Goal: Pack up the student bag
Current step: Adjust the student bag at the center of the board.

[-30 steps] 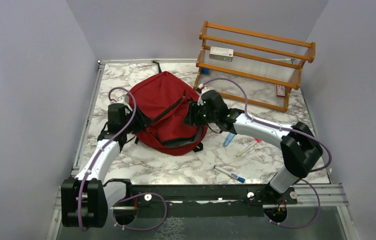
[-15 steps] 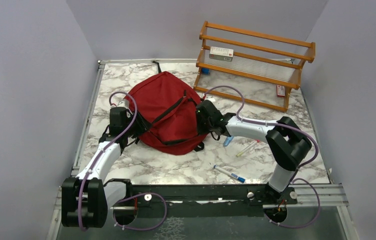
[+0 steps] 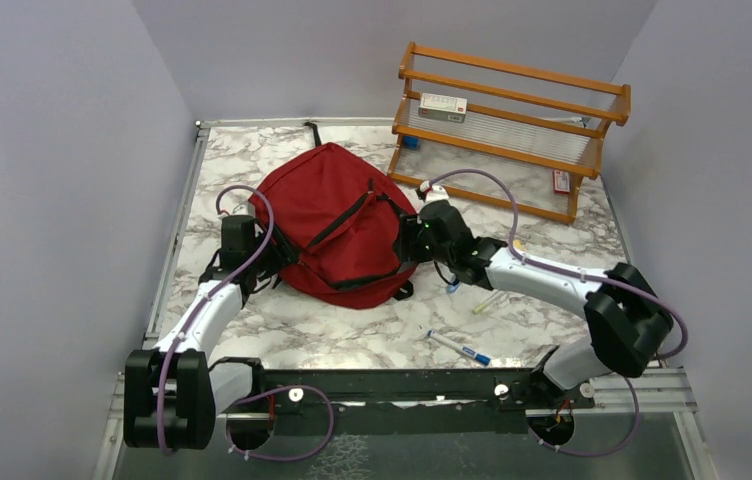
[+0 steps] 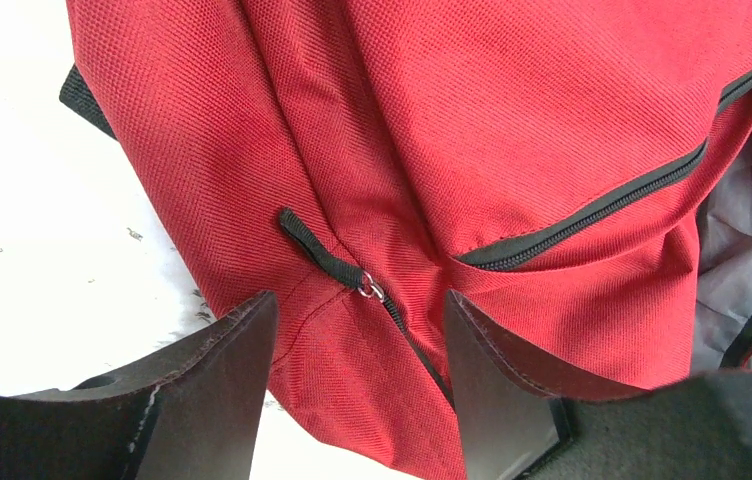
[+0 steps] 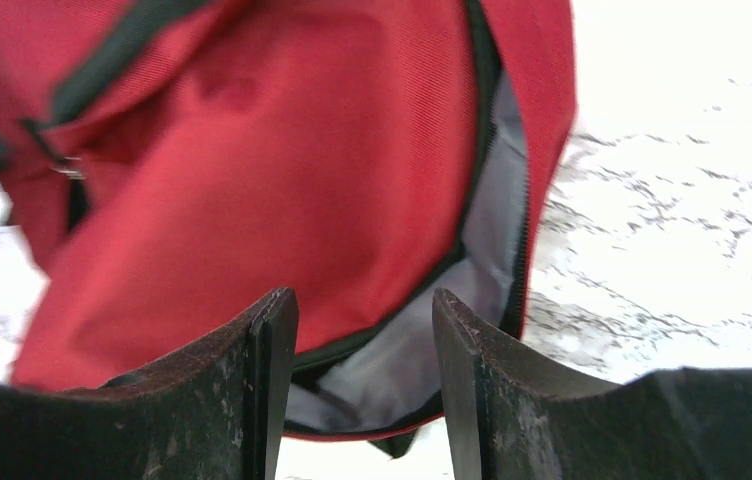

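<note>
The student bag (image 3: 337,225), dark red with black zips, lies on the marble table between my two grippers. My left gripper (image 3: 270,262) is at its left edge. In the left wrist view the left gripper (image 4: 360,335) stands open over the red fabric (image 4: 512,120), with a black zip pull (image 4: 370,288) just ahead of the fingertips. My right gripper (image 3: 404,245) is at the bag's right side. It (image 5: 364,320) is open too, its fingers on either side of the unzipped mouth, where the grey lining (image 5: 497,240) shows. Neither gripper pinches anything.
A wooden rack (image 3: 512,130) stands at the back right, with a small box (image 3: 442,107) on its upper shelf. Pens lie on the table right of the bag: one with a blue cap (image 3: 459,349) and one lighter (image 3: 492,298).
Both grippers' jaws have spread wider. The right arm's elbow swung out to the right. The bag's lifted lower edge has dropped and less grey lining shows from above.
</note>
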Motion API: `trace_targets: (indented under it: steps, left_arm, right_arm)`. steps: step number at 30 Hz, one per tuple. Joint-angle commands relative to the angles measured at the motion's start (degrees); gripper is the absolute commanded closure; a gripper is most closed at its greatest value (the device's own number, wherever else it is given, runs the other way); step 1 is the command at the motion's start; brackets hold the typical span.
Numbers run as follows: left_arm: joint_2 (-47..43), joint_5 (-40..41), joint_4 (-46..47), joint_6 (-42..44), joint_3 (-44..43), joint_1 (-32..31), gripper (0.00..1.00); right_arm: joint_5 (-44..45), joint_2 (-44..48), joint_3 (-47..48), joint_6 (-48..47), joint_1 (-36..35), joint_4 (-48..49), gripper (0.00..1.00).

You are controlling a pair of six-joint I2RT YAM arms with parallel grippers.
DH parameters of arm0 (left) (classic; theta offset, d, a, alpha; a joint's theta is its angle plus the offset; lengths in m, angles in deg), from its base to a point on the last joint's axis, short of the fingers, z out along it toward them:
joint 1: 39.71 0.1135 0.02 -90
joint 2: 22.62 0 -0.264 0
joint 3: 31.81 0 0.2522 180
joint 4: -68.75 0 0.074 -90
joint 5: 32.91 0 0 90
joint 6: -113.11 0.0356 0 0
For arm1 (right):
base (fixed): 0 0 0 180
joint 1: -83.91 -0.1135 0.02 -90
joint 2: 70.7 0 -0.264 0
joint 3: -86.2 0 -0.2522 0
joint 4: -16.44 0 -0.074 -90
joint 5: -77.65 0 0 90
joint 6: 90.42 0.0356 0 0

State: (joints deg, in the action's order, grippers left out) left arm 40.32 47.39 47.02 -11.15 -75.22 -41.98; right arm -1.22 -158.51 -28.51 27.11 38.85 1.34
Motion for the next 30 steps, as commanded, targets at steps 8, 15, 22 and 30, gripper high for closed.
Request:
trace_targets:
  steps: [8,15,22,30]
  left_arm:
    - [1.54,0.73,2.9,-0.98,0.08,0.05,0.45]
    - [4.07,0.96,4.02,-0.81,-0.15,0.03,0.53]
    - [5.19,2.23,3.88,-0.86,0.08,-0.01,0.56]
    - [6.52,4.36,7.7,-3.31,1.62,0.02,0.63]
  right_arm:
    - [-3.57,9.2,-2.61,0.11,-0.01,7.69,0.43]
    - [-2.34,10.7,-1.33,-0.12,-0.03,5.85,0.43]
    - [-2.42,10.54,-2.27,1.13,0.07,5.74,0.43]
    - [-3.84,11.78,-3.13,2.4,0.01,5.36,0.44]
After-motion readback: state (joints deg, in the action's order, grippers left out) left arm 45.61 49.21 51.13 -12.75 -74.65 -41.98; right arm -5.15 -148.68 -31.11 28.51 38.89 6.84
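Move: The bag's small black zipper pull lies just under the left fingertips, some 2 cm ahead, 1 cm to their right and about 3 cm lower. The front pocket's zip has its middle roughly 7 cm ahead and 9 cm right of the left hand; the bag's open mouth is about 14 cm right and 4 cm back. From the right hand, the same pull lies around 20 cm left, 3 cm back and 6 cm lower. The zipper pull near the bag's left edge is what the left hand sinks towards, by about 2 cm and a touch forward, its fingers narrowing around the pull but still well apart. Meanwhile the right hand, empty, rises some 7 cm from above the right end of the bag's mouth, mostly early on, tilting its fingers up by roughly 10 degrees and staying half open, then hovers. ##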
